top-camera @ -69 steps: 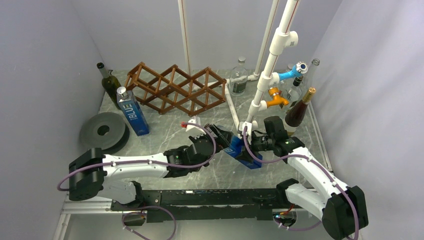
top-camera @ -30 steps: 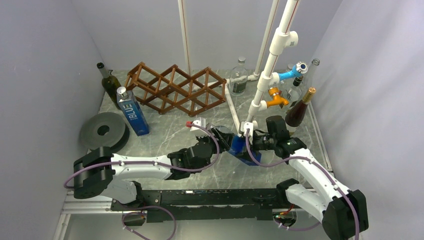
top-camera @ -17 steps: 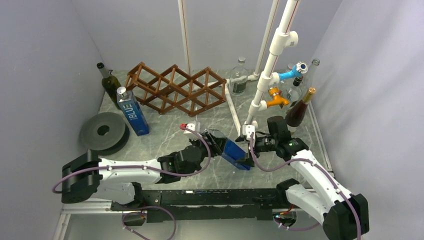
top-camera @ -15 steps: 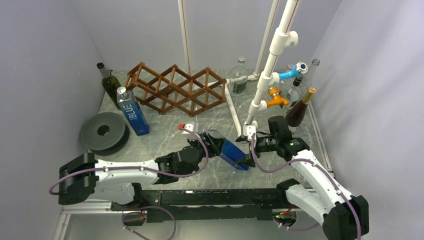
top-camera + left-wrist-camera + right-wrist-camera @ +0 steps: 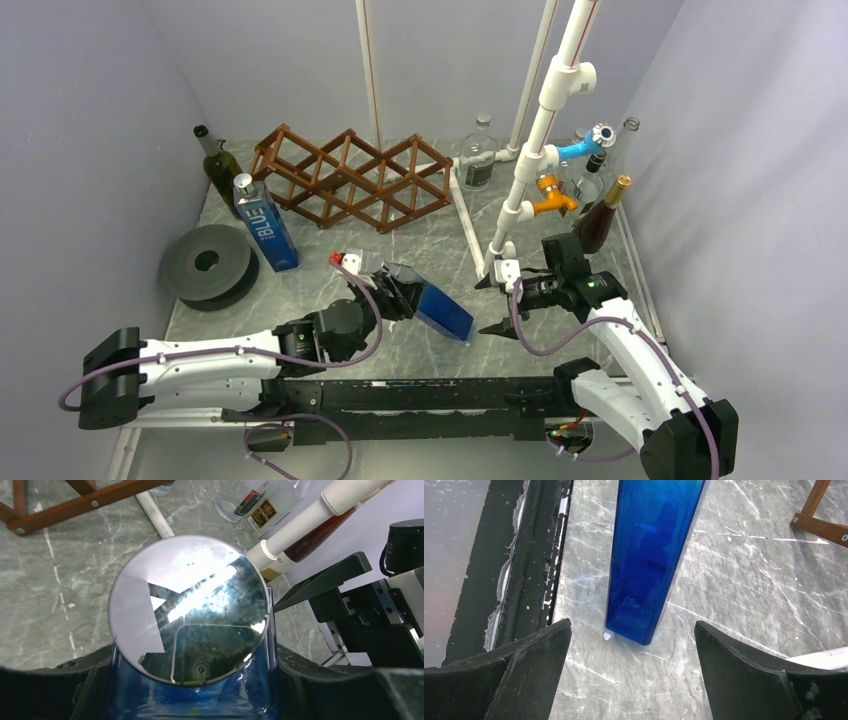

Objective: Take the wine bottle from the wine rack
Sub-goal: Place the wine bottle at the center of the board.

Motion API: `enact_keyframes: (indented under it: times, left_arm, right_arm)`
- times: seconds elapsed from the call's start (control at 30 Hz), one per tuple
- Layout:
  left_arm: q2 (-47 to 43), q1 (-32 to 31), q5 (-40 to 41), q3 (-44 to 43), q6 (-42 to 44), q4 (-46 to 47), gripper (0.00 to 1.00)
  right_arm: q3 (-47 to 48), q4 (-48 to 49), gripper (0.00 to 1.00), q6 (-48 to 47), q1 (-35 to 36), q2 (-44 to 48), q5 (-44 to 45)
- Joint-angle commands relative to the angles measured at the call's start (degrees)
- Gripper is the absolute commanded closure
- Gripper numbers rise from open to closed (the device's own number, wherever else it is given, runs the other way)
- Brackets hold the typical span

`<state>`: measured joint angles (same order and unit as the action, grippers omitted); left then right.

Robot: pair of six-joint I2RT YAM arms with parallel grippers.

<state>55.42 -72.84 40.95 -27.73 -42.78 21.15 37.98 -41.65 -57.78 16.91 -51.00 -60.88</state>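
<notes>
The wine bottle is a square blue glass one with a round silver cap. It lies tilted, base toward the right arm, low over the marble. My left gripper is shut on its shoulder end, and its blue shoulders fill the gap between the black fingers. My right gripper stands open a short way beyond the bottle's base, touching nothing. The brown wooden wine rack stands at the back with no bottle showing in its cells.
A blue "BLUE" bottle and a green bottle stand at the back left beside a grey disc. A white pipe stand rises right of centre. A clear bottle and dark bottles stand at the back right.
My right gripper has opened and let go of the blue bottle's base. The left arm has drawn back to the left with the bottle, leaving a gap between it and the right fingers.
</notes>
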Motion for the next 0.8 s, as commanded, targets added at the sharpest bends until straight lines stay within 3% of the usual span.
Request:
enact_keyframes:
  times: [0.0,0.3,0.77]
  left_arm:
    - [-6.5,-0.2,0.9,-1.9,4.8,10.4,1.0]
    - [-12.7,0.6,-0.4,-4.8,17.2,5.0,1.0]
    - [-15.9,8.6,-6.2,-10.8,19.3,-8.3,1.0]
  right_arm:
    - [1.8,-0.6,0.04,-2.4,-0.4,0.2,-2.7]
    - [1.5,-0.2,0.04,-2.3,-0.6,0.0,-2.0]
    - [1.0,0.5,0.04,-2.3,-0.7,-0.1,-1.3]
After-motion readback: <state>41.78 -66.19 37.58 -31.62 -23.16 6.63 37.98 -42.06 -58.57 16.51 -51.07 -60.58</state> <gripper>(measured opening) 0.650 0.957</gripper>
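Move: The left hand holds the blue bottle by its neck, tilted, base to the right. The board's open centre lies roughly 12 cm ahead of this hand and 20 below. From the left hand, the rack is some 28 cm ahead and 13 left; the standing blue bottle is about 19 ahead and 30 left. From the right hand the board centre is about 16 cm ahead, 13 left and 15 below. Left hand keeps its neck grip, carrying the bottle 6 cm left and 4 up, rolling it some 20 degrees. ##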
